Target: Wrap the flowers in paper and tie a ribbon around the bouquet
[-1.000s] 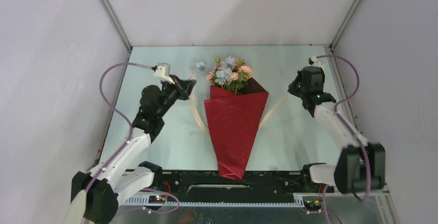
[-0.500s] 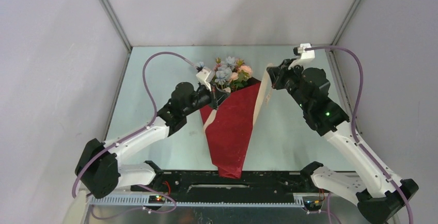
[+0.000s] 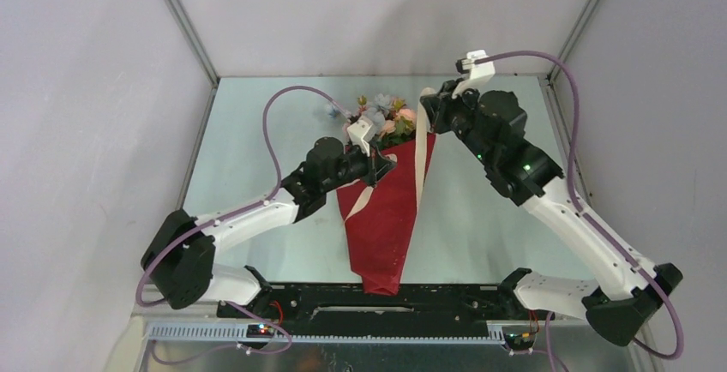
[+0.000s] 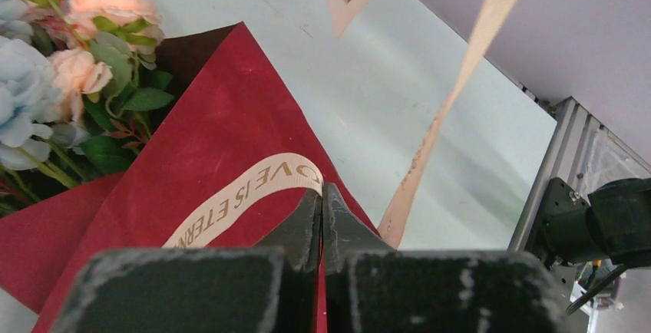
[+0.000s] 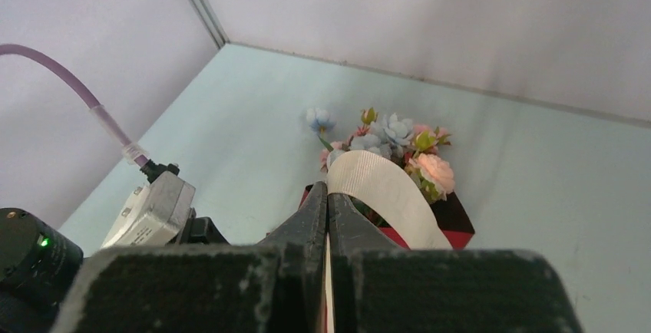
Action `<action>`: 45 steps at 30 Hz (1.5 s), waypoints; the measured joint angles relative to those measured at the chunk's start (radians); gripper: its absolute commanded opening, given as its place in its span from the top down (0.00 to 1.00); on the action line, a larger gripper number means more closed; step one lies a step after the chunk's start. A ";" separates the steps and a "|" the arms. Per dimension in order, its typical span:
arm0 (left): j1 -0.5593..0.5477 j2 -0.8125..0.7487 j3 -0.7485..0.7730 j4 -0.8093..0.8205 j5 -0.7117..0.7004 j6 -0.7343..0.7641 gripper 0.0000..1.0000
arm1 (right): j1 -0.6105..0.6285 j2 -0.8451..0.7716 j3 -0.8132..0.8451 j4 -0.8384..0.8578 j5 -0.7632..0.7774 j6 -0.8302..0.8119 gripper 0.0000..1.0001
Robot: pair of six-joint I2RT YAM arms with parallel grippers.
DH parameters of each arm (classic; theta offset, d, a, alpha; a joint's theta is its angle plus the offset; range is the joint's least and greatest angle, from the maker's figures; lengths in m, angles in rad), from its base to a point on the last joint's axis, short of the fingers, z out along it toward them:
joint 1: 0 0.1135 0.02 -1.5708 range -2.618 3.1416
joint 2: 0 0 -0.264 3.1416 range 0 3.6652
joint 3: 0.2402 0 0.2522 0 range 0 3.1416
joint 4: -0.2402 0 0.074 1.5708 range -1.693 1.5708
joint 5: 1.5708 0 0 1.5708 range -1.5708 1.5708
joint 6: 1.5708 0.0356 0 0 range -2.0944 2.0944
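Note:
The paper (image 3: pixel 381 218) lies as a red cone in the table's middle, point toward the arm bases, with the flowers (image 3: pixel 390 122) showing pink and pale blue at its wide far end. My left gripper (image 3: pixel 383 166) is over the cone's upper left, shut on one end of the cream ribbon (image 4: pixel 238 199), which bears gold lettering and lies across the red paper (image 4: pixel 223 118). My right gripper (image 3: pixel 426 106) is raised beside the flowers (image 5: pixel 399 141), shut on the other ribbon (image 5: pixel 384 187) end. From there the strand (image 3: pixel 420 162) hangs down along the cone's right edge.
A loose pale blue flower head (image 5: pixel 317 118) lies on the table left of the bouquet. Purple cables loop above both arms. Grey walls close the table on three sides, and a black rail (image 3: pixel 386 299) runs along the near edge.
Both arms have swung inward from the table's sides to the bouquet, each carrying a ribbon end. The ribbon has lifted off the table and now crosses the cone.

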 measured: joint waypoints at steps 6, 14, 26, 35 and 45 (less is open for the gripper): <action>-0.018 0.045 -0.001 0.042 0.032 0.000 0.94 | 0.015 0.103 0.001 -0.007 -0.034 0.001 1.00; -0.019 0.073 -0.003 0.137 0.055 -0.003 0.88 | 0.019 0.169 0.001 -0.006 -0.076 0.010 1.00; -0.020 0.149 -0.003 0.196 0.057 -0.020 0.62 | 0.019 0.199 -0.003 0.000 -0.131 0.048 1.00; -0.020 0.199 -0.003 0.217 0.053 -0.037 0.52 | 0.023 0.228 -0.004 0.006 -0.181 0.081 1.00; -0.020 0.205 -0.003 0.242 0.076 -0.036 0.57 | 0.024 0.261 -0.008 0.008 -0.276 0.095 1.00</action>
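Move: The left hand pinches one ribbon end over the red paper. The other end is in the right hand's fingers, some 10 cm to the left hand's right, 4 cm farther out and 18 cm higher. Counted from the right hand, the left hand's ribbon end is 10 cm left, 4 cm back and 18 cm down, and the flowers are about 15 cm ahead, 7 cm left and 35 cm down. The paper's middle lies roughly 8 cm back from the left hand, level sideways, 19 cm below. The right hand, keeping its pinch on its ribbon end, sinks about 10 cm and travels some 8 cm left, fast at first, to bring that end over the left gripper, its fingers tipping down and swinging counter-clockwise by about 15 degrees each. Beneath it the left hand eases about 4 cm right and 3 cm down, and its shut fingers spread to nearly half open, letting go of their ribbon end close to the strand coming down from the right hand. ##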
